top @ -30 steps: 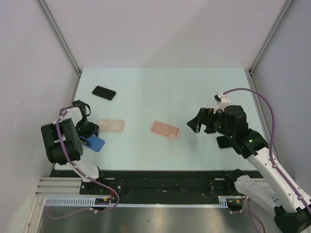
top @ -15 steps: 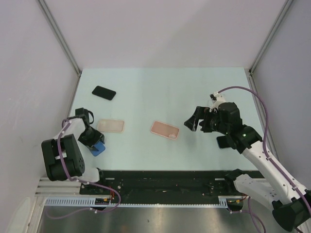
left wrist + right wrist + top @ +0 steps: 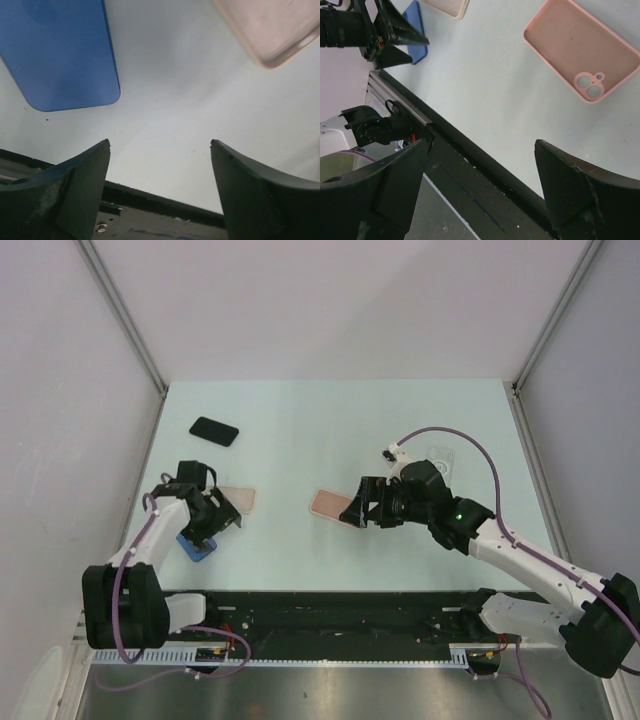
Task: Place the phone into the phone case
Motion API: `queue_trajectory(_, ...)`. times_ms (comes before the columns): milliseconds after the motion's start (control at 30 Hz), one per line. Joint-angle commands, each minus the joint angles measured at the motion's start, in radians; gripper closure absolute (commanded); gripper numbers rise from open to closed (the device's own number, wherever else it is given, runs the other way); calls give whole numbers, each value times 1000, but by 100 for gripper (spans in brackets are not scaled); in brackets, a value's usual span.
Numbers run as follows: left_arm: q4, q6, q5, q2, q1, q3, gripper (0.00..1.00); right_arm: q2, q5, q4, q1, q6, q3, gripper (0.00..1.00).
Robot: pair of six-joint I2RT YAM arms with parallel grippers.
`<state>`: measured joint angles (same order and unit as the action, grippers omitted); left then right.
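A blue phone lies flat near the table's front left edge; in the left wrist view the blue phone fills the upper left. Just right of it, my left gripper is open and empty, low over bare table. A beige case lies just beyond it, with a corner of the beige case showing at upper right. A pink case lies hollow side up at the centre. My right gripper hovers open at its right end; the pink case sits ahead of the right gripper.
A black phone lies at the back left. A faint clear case lies behind the right arm. The table's black front rail runs along the front edge. Grey walls close in on both sides.
My left gripper came off the blue phone and shifted right, leaving it on the table. The right arm swung left, from the right side to the pink case.
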<state>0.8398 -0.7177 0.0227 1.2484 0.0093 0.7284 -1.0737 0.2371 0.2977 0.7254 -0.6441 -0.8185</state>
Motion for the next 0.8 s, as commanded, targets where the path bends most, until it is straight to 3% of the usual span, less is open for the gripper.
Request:
queue_trajectory(0,-11,32,-148,-110,41,95,2,29,-62,-72,42,-32,-5,7)
queue_trajectory(133,-57,127,-114,-129,200,97,0,66,-100,-36,58,-19,-2,6)
queue_trajectory(267,-67,167,-58,-51,322,100,2,95,-113,-37,62,-14,13,5)
queue_trajectory(467,-111,238,-144,98,350,140,3,158,-124,-46,57,1,38,4)
queue_trajectory(767,-169,268,-81,181,368,120,0,198,-90,-34,20,53,44,3)
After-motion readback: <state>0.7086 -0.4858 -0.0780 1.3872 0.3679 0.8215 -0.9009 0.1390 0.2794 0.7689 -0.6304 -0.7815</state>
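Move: About 10 cm to the left hand's left, 3 cm ahead and 4 cm below lies the blue phone, flat on the table. The beige phone case is its near neighbour, some 11 cm ahead of the left hand and 2 cm to its right, also about 4 cm down. From the right hand the blue phone is roughly 45 cm to the left, 2 cm farther out and 18 cm below. Swinging some 11 cm to its left and about 3 cm forward, the left hand hops up some 4.5 cm on the way, then sinks back to its starting height over the blue phone. Its fingers spread from three-quarters to fully open, and the wrist tilts about 10 degrees, left side up. The empty right hand rises nearly 4 cm near the pink case, tipping up slightly. ##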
